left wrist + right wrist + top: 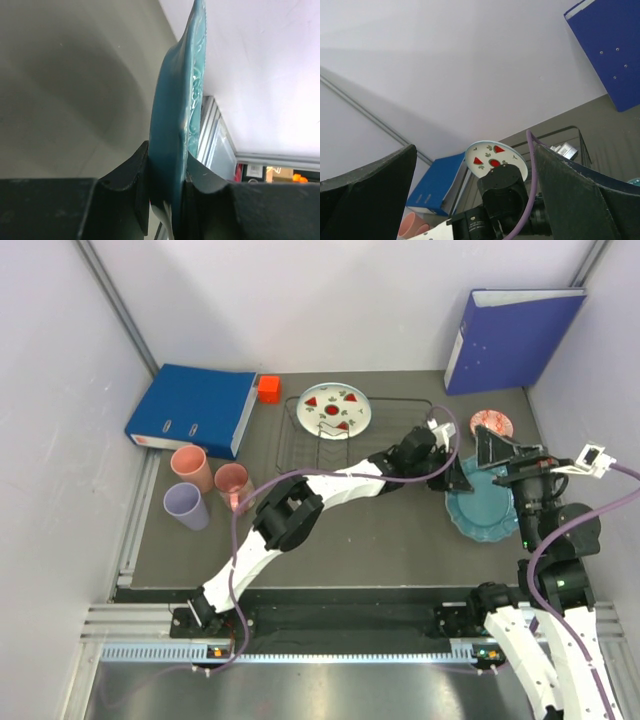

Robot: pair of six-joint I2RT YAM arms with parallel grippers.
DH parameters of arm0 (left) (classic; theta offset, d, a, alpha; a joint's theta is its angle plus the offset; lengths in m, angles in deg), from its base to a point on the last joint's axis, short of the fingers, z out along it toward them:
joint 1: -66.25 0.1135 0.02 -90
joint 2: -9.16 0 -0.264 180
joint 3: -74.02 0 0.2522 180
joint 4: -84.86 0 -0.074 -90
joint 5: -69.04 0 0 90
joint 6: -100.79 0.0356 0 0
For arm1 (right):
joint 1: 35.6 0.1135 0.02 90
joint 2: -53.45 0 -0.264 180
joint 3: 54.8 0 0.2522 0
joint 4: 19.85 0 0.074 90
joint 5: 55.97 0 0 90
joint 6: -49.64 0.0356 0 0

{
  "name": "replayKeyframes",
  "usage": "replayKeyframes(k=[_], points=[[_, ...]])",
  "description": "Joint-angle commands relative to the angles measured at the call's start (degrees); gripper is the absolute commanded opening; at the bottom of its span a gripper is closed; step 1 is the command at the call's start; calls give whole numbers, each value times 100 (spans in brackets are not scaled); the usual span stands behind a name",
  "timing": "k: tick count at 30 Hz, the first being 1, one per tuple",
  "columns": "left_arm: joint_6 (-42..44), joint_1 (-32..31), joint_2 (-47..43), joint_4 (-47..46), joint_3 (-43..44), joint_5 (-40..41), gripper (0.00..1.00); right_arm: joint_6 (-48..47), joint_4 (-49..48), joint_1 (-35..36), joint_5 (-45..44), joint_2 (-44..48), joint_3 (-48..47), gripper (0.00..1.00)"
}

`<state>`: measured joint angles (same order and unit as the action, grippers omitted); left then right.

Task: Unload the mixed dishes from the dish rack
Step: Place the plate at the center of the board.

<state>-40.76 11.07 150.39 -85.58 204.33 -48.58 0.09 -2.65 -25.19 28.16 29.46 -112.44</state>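
Observation:
The dish rack (pixel 385 435) of thin dark wire holds the white plate with watermelon marks (pixel 335 410), which also shows in the right wrist view (pixel 495 156). My left gripper (pixel 455 475) (pixel 167 167) is shut on the rim of the teal scalloped plate (pixel 487 508) (pixel 177 100), to the right of the rack and low over the table. I cannot tell whether that plate touches the table. Just beyond the teal plate my right gripper (pixel 508 462) (pixel 475 192) stands open and holds nothing. The small pink bowl (pixel 492 423) sits behind it. Two salmon cups (pixel 190 468) (pixel 233 485) and the lavender cup (pixel 186 506) stand at the left.
A blue binder (pixel 195 408) lies at the back left with a small red cube (pixel 268 389) beside it. Another blue binder (pixel 510 338) leans against the back right wall. White walls close in both sides. The left arm (pixel 300 505) stretches across the table's middle.

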Motion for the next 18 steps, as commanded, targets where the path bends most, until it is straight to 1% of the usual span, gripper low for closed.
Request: replayKeyframes(k=[1,3,5,11,16,18], points=[[-399,270,-630,-1010,-772,64,0,-151,-107,110,-46,122,28,100],[-330,306,-833,-1178,-1106,72,0,-160,-98,119,-63,122,63,100],[-137,297,-1088,-1074,-1152,72,0,-169,-133,136,-64,105,98,100],[22,314,-1747,-1258,-1345,-138,0,-168,-204,128,-55,43,47,100],[-101,394,-2310,-1460,-1530,-314,0,-300,-37,127,-142,8,-182,100],[-171,473,-2564,-1469,-1627,-350,0,-458,191,127,-283,-36,-375,100]])
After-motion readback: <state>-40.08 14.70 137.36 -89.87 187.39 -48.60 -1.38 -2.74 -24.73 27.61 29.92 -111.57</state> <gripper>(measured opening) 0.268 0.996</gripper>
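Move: The left gripper still holds the blue-green plate by its edge, fingers pointing right and somewhat down. The open middle of the board lies about 24 cm to its left, 5 cm back and 13 cm below. The dish rack's middle is about 23 cm left and 17 cm ahead, some 9 cm below; the red patterned saucer is 11 cm right, 22 cm ahead and 12 cm below. From the raised right hand the board's middle is about 28 cm left, 1 cm ahead and 40 cm below. Keeping its pinch on the edge of the blue-green plate, the left hand carries the plate some 5 to 6 cm to the left, back towards the middle of the board and away from the right-hand wall, staying nearly level at first. Over the last part it also climbs about 2.5 cm while still going left past the front right of the dish rack, with the wrist hardly turning and the fingers unchanged. ##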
